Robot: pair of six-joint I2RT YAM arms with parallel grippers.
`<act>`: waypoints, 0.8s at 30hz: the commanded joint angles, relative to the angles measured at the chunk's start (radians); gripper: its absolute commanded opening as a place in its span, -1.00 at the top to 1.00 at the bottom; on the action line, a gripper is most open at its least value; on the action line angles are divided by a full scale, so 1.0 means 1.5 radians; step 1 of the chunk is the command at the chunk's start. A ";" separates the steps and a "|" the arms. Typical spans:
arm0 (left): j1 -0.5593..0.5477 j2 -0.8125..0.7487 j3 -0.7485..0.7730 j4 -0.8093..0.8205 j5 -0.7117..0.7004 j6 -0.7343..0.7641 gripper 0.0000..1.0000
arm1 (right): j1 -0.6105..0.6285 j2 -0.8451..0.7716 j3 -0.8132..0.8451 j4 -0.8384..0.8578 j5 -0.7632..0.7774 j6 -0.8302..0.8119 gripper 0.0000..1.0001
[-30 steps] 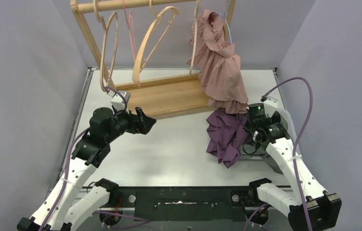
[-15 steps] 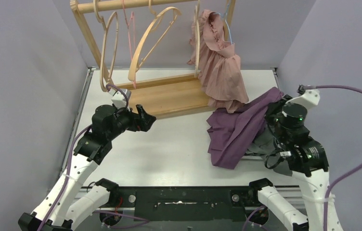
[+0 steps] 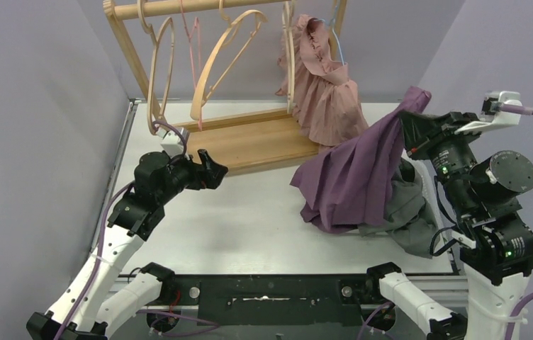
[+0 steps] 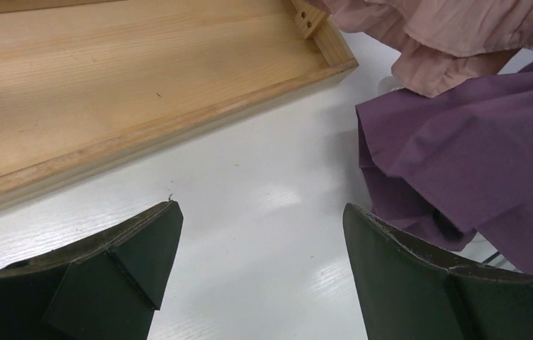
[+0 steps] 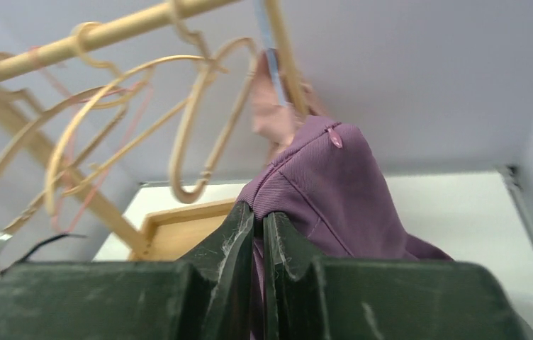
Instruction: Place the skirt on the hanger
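The purple skirt (image 3: 356,177) hangs from my right gripper (image 3: 412,117), which is shut on its waistband and raised at the right. The hem still drags on the table. In the right wrist view, a fold of the skirt (image 5: 334,184) is pinched in the shut gripper (image 5: 258,216), with an empty wooden hanger (image 5: 181,134) beyond. Empty wooden hangers (image 3: 210,69) hang on the rail at the back. My left gripper (image 3: 210,170) is open, well above the table by the rack base. The left wrist view shows bare table in the gripper (image 4: 260,212), with the skirt (image 4: 476,156) to its right.
A pink skirt (image 3: 324,85) hangs on a blue hanger at the rack's right end. The wooden rack base (image 3: 249,142) lies across the back of the table. A grey garment (image 3: 409,212) lies under the purple skirt at the right. Grey walls close in both sides.
My right gripper closed on the purple skirt and lifted it up and to the right off the table, unfolding it. The left arm barely moved.
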 commanded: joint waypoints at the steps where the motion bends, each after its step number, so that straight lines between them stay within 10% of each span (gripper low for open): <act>1: 0.004 -0.009 0.046 0.021 -0.027 -0.008 -0.69 | -0.004 0.048 0.058 0.160 -0.254 -0.025 1.00; 11: 0.006 -0.006 0.092 -0.046 -0.087 -0.005 -0.69 | 0.010 0.122 -0.025 0.411 -0.446 0.116 1.00; 19: 0.007 -0.015 0.098 -0.095 -0.101 -0.022 -0.69 | 0.450 0.144 -0.305 0.499 0.154 -0.054 1.00; 24: 0.009 -0.026 0.093 -0.119 -0.106 -0.050 -0.69 | 0.551 0.219 -0.485 0.641 0.230 0.043 1.00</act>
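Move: Some 25 cm to the right hand's left and roughly 45 cm below, about level with it fore and aft, lies the clear middle of the table, where the held purple skirt is going. From this hand the rack's base stands about 22 cm ahead, 28 cm left; the hung pink skirt about 20 cm ahead, 9 cm left; the grey cloth in the bin level, 15 cm right. For the left hand the table middle is some 14 cm right, 5 cm back, 20 cm below. Swinging the pinched purple skirt out from above the bin, the right hand goes about 27 cm left to over the table middle, first rising some 4 cm, then sinking fast to about 19 cm below its start while turning nearly 40 degrees counter-clockwise, fingers kept shut. The empty left hand, still open, edges about 3 cm left. ##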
